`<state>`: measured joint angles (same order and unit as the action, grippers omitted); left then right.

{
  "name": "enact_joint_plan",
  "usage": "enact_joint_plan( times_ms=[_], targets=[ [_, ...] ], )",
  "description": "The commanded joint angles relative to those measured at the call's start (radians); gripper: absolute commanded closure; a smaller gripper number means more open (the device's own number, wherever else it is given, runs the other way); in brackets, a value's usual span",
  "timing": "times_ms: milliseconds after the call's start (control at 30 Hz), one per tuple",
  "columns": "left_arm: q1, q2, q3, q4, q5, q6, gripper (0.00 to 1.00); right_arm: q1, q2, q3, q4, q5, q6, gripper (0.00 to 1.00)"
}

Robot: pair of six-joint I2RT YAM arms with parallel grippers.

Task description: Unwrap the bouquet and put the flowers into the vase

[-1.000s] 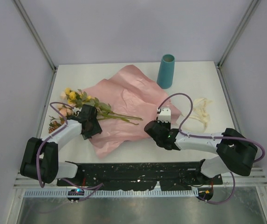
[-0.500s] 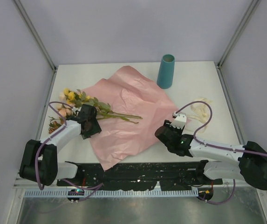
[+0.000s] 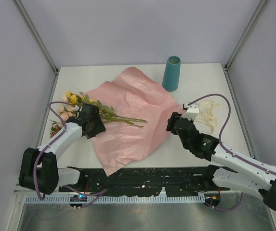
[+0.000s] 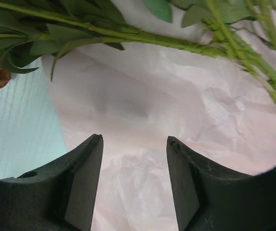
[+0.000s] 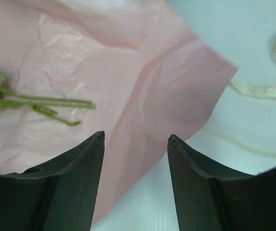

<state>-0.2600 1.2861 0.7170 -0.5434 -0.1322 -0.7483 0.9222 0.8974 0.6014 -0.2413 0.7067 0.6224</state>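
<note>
The bouquet lies unwrapped. Its pink paper (image 3: 133, 108) is spread flat on the table, and the flowers (image 3: 77, 102) rest on the sheet's left part, their green stems (image 3: 128, 120) pointing right. The teal vase (image 3: 171, 73) stands upright behind the paper, with nothing showing in it. My left gripper (image 3: 94, 124) is open just in front of the stems (image 4: 142, 36), with only paper (image 4: 142, 110) between its fingers. My right gripper (image 3: 173, 121) is open over the paper's right corner (image 5: 195, 67), holding nothing.
The cream ribbon (image 3: 207, 113) lies loose on the table to the right of the paper, also seen in the right wrist view (image 5: 268, 89). White walls and metal frame posts close in the table on the left, back and right.
My right gripper has opened, let go of the paper and pulled back to the right. The sheet now lies flatter and wider. My left gripper has shifted slightly toward the stems.
</note>
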Motion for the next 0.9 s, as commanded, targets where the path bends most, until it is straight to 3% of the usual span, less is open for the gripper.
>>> enact_joint_plan(
  times_ms=[0,133,333,633,867],
  targets=[
    [-0.013,-0.045,0.074,0.034,0.095,0.030,0.42,-0.234,-0.018,0.078,-0.007,-0.073,-0.101,0.39],
    [-0.070,-0.048,0.088,0.049,0.103,0.038,0.42,-0.483,-0.078,0.109,-0.069,-0.153,-0.041,0.37],
    [-0.128,0.050,0.107,0.080,0.121,0.029,0.43,-0.698,-0.013,0.103,-0.073,-0.317,0.036,0.36],
    [-0.156,0.142,0.113,0.027,0.013,0.032,0.43,-0.939,0.342,0.172,-0.139,-0.412,0.229,0.35],
    [-0.150,0.174,0.124,-0.013,-0.072,0.029,0.42,-0.994,0.521,0.248,-0.121,-0.405,0.269,0.37]
  ],
)
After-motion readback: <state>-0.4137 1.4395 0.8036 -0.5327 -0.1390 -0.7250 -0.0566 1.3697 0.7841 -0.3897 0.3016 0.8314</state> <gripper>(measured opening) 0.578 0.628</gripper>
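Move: The ribbon bunch lies about 22 cm to the right hand's right, 13 cm ahead and 15 cm lower; the wrapper's middle is some 23 cm left, 12 cm ahead, 16 cm below, and the vase roughly 33 cm ahead, 3 cm right, 5 cm lower. From the left hand, the gathered flower stems are about 9 cm ahead, 8 cm right and 3 cm below, the flower heads 13 cm ahead and 14 cm left at its level. The empty right hand leaves the pink wrapper's right edge and sweeps about 20 cm right and some 7 cm forward, staying high at first, then sinking over the ribbon as it turns clockwise and tips down, fingers open. The left hand, also empty and open, hops up and right over the wrapper, then sinks and eases back left, ending nearer the flower stems on their near side. ##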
